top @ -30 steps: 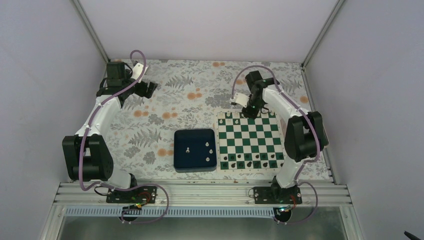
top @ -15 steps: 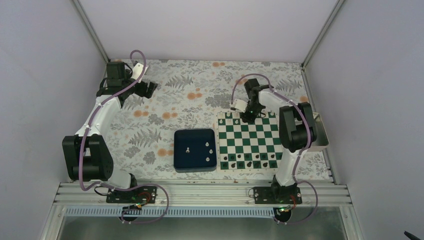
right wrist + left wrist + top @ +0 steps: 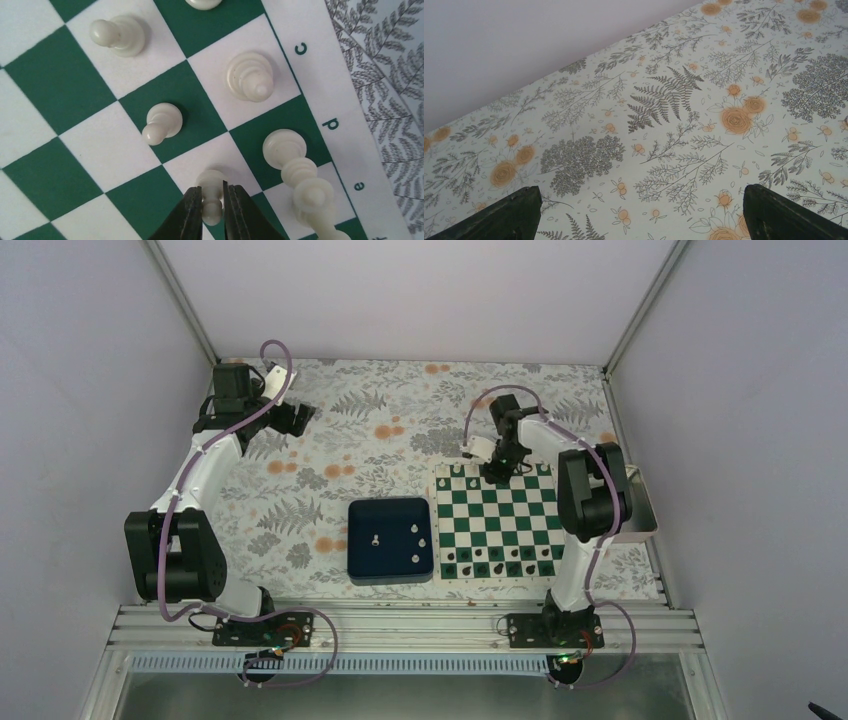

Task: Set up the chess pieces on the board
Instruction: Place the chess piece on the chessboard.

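Note:
The green-and-white board [image 3: 500,516] lies right of centre. My right gripper [image 3: 497,474] hovers low over its far rows. In the right wrist view its fingers [image 3: 193,212] flank a white pawn [image 3: 212,181] that stands on a white square, with thin gaps either side, so the gripper [image 3: 212,192] is slightly open. Other white chess pieces stand nearby: two pawns [image 3: 161,122], a rounded piece [image 3: 250,76] and a tall piece [image 3: 295,167]. Several white pieces [image 3: 415,541] lie in the dark blue tray [image 3: 390,506]. My left gripper [image 3: 644,215] is open over bare tablecloth at the far left [image 3: 290,418].
Black pieces [image 3: 495,561] line the board's near rows. A white container [image 3: 642,512] sits right of the board, partly behind the right arm. The flowered tablecloth [image 3: 330,460] covers the table, with walls close on three sides.
The right arm came straight down onto the board's far rows and folded its elbow in. Its jaws have slackened around the pawn. The left arm is still.

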Tool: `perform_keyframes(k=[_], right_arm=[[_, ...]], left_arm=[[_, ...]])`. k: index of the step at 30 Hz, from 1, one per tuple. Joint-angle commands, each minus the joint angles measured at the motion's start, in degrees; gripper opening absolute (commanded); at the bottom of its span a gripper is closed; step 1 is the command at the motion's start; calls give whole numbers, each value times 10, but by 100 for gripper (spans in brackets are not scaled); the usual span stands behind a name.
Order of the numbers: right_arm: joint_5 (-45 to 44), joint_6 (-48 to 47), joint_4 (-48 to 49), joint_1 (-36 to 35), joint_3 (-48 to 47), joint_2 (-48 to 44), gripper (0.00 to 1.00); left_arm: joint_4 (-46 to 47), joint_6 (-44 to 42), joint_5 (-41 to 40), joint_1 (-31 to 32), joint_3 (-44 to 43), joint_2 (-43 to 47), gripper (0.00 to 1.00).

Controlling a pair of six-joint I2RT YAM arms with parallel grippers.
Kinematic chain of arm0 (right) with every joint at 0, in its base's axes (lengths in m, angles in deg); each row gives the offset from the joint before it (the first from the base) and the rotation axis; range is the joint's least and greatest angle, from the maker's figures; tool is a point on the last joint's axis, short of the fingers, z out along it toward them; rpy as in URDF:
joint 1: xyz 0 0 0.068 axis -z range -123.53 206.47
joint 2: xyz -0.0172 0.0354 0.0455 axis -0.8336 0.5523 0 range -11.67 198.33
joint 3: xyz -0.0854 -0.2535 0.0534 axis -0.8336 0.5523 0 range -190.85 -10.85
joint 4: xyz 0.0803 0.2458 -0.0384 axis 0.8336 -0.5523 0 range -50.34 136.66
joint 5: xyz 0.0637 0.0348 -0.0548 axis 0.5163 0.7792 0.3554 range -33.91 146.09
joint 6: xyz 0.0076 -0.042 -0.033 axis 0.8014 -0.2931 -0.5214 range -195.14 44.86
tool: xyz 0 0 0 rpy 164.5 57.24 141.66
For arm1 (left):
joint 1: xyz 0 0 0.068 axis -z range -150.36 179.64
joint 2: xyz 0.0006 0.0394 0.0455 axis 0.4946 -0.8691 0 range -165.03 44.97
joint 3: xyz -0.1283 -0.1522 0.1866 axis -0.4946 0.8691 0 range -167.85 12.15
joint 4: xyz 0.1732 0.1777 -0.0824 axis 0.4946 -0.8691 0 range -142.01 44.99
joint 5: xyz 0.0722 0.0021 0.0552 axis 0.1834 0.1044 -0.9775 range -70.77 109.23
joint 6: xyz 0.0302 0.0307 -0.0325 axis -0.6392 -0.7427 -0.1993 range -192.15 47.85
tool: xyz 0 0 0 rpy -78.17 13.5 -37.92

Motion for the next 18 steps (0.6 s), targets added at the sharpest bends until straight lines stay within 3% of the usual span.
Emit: perform_keyframes(k=[1,6,12,18], right_arm=[[19,-1,-47,4,-38,-37,17],[12,1,-93,-7,-71,-90,29],[-4,11,-131,-37,-109,-117,31],[-24,38,-154,-164,-128,-121,35]], left_arm=[[-3,-10,13,-2,-2,3,100],[-5,-10,16,-2,-4,0,100],[-5,-11,19,-2,-3,4,100],[-6,-10,17,-2,-5,7,100]])
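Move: The white pawn stands on its square right between the right fingers, its middle about 1 cm below the hand point. Another white pawn is some 4 cm to the hand's left, level with it; the queen stands 4 cm straight ahead, and the king 4 cm ahead and 4 cm right. The tray with the last pieces lies about 22 cm left and 14 cm back. From the left hand the pawn is about 45 cm right, 8 cm back and 20 cm down. The white pawn comes free as the right fingers open part way from around its head and the hand lifts almost straight up off the board, about 12 cm in all. Near the top the hand swings some 5 cm left towards the tray, its fingertips tipping forward by roughly 10 degrees. ##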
